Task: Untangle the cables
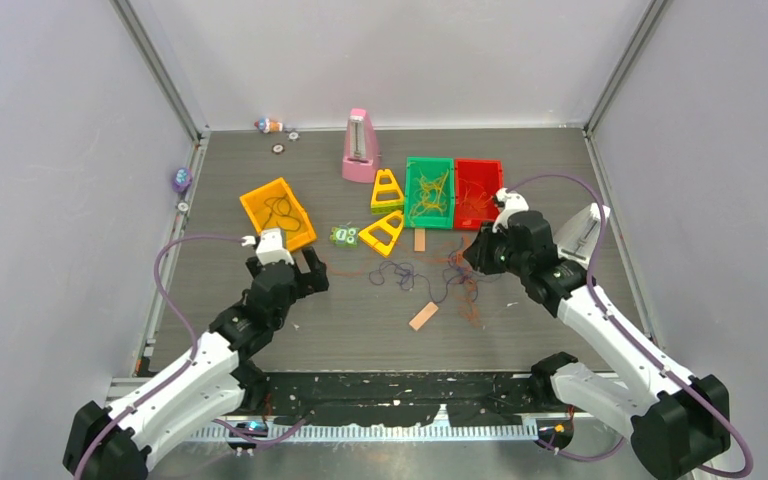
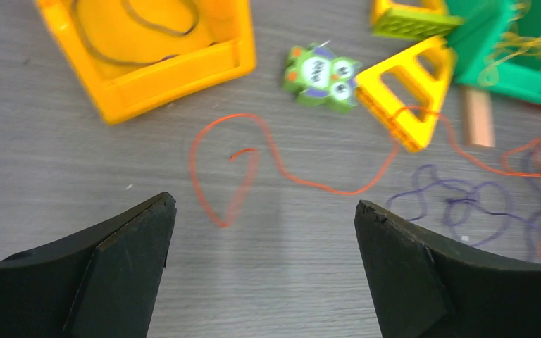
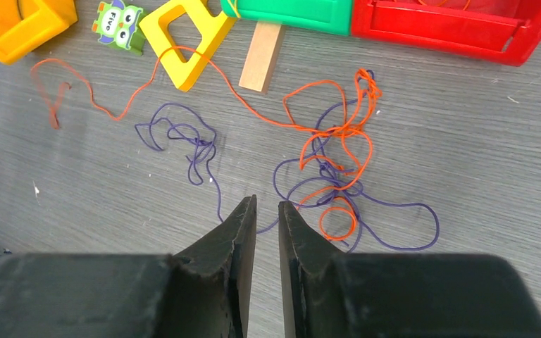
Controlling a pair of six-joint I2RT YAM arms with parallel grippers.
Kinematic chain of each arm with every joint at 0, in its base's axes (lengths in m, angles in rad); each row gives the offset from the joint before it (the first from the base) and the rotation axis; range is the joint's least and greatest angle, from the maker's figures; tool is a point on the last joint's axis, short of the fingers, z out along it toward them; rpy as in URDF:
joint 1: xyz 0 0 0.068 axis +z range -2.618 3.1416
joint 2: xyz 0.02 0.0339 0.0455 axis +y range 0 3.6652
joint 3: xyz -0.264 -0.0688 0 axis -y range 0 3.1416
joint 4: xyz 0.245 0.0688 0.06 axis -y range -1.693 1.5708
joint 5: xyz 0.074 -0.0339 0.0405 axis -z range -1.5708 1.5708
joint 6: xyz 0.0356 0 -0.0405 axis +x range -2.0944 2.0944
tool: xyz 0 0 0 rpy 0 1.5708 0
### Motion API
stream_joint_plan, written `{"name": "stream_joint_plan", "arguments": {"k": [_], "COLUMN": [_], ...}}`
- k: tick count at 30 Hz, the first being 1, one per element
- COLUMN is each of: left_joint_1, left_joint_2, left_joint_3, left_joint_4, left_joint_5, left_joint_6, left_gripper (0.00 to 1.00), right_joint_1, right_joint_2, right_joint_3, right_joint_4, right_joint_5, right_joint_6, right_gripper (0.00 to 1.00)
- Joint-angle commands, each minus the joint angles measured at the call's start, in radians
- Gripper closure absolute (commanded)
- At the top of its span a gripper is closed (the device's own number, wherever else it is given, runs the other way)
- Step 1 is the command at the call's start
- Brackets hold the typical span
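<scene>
The cables lie loose on the grey table: an orange-red cable runs from a loop on the left, over a yellow triangle frame, into a knot of orange and purple cables. A purple cable curls left of the knot and runs into it. My left gripper is open wide and empty, hovering just short of the orange loop. My right gripper hangs above the table beside the knot, its jaws a narrow gap apart. A purple strand crosses the table below that gap; nothing is pinched.
An orange bin at the left holds a dark cable. A green bin with yellow cables and a red bin stand at the back. A green owl block, two wooden blocks and a pink metronome are nearby.
</scene>
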Motion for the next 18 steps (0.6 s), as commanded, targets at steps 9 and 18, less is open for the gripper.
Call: {"name": "stream_joint_plan", "arguments": {"k": [9, 18], "left_joint_1": [-0.013, -0.023], "left_joint_2": [0.095, 0.15], "left_joint_3": [-0.016, 0.009], "left_joint_4": [0.517, 0.649], "left_joint_5": [0.312, 0.43], "left_joint_6": [0.216, 0.355], "left_gripper": [0.0, 0.0], "right_joint_1": [0.02, 0.02], "right_joint_2": [0.011, -0.003], "right_joint_3": [0.15, 0.213], "right_joint_4": [-0.069, -0.12], "right_joint_5": [-0.024, -0.036], "right_joint_6": [-0.047, -0.068], "right_gripper": [0.78, 0.81]}}
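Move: The loose purple loops lie about 16 cm to the left hand's right, 3 cm ahead and 11 cm below it. The yellow triangle is about 14 cm right and 11 cm ahead of that hand, the owl block 6 cm right and 11 cm ahead, and the big orange-and-purple tangle some 29 cm right and 3 cm ahead. From the right hand, the purple loops are roughly 13 cm left, 2 cm ahead and 15 cm below. Towards the loose purple loops the empty left hand swings, about 8 cm right while climbing some 5 cm, its wrist turning about 25 degrees clockwise and its fingers tipping up a little and staying wide open. The right hand, also empty and nearly shut, lifts about 4 cm almost straight up, clear of the tangle. ##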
